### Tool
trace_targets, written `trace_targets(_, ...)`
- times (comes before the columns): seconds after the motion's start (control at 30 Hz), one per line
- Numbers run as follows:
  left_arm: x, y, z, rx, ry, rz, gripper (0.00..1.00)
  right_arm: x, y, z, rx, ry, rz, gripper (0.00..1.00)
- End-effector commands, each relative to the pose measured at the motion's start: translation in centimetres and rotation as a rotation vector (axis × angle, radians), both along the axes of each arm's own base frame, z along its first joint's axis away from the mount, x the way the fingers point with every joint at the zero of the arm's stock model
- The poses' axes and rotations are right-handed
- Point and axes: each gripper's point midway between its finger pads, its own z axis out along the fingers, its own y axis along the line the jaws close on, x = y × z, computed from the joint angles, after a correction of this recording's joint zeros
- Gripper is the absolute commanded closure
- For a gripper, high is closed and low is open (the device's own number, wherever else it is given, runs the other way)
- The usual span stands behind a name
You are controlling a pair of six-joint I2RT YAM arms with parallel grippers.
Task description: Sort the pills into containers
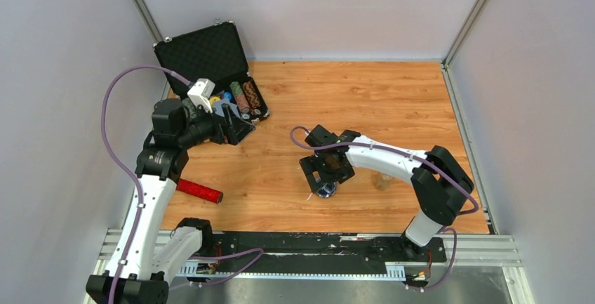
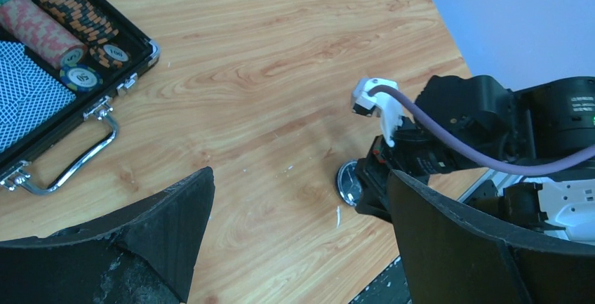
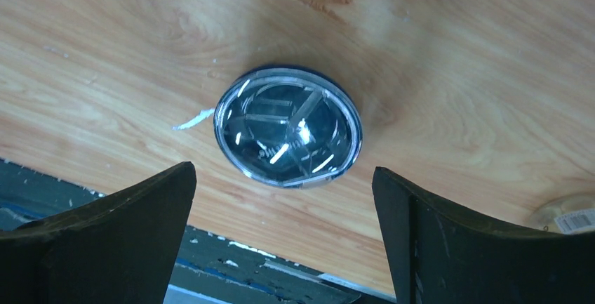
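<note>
The container is a small round dish [image 3: 288, 127] with a dark rim, a silvery-blue inside and dark dividers. It lies on the wooden table near the front edge, also seen from above [image 1: 325, 191]. My right gripper [image 3: 283, 175] hovers just over its near rim, open, with nothing between its fingers. In the left wrist view the dish [image 2: 347, 181] is half hidden behind the right arm. My left gripper [image 2: 300, 177] is open and empty, held above bare wood beside the poker-chip case at the far left [image 1: 242, 130]. No pills show.
An open black poker-chip case [image 1: 210, 65] with chip rows stands at the back left. A red cylinder [image 1: 198, 190] lies by the left arm. A clear round thing with a label [image 3: 572, 216] sits right of the dish. A white sliver [image 3: 193, 119] lies left of the dish.
</note>
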Motion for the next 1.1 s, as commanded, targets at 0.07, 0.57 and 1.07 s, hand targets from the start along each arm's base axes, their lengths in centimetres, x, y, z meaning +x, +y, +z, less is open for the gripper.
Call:
trace_targets(0.07, -0.8, 0.1, 0.4, -0.008, -0.02, 0.012, 0.0, 2.4, 1.0, -0.5, -0.079, -0.08, 0.03, 0.04)
trace_targets(0.57, -1.2, 0.0, -1.2, -0.031, 0.026, 0.017, 0.0, 2.4, 1.8, -0.8, -0.102, -0.063, -0.028, 0.34)
trace_targets(1.07, 2.0, -3.5, -6.3, -0.115, 0.175, 0.077, 0.0, 11.1, -1.9, 0.7, -0.014, 0.005, -0.668, 0.32)
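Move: The round pill container lies almost under the right hand, about 1 cm ahead, 1 cm to its left and 2 cm below, between the open fingers. A white scrap sits some 4 cm left of the container and 2 cm nearer the robot; the small bottle stands about 15 cm to the container's right and 2 cm farther out. From the left hand, the container is roughly 15 cm right, 6 cm back and 25 cm below. The pill container is pinched by its rim between the right hand's fingers, which sink about 2 cm, edge slightly forward and close on it from wide open, then carry it some 8 cm forward, slightly right and about 3 cm up while turning 30 degrees clockwise. Late on, the empty left hand, still wide open, drops about 7 cm and goes slightly right, tilting down. ##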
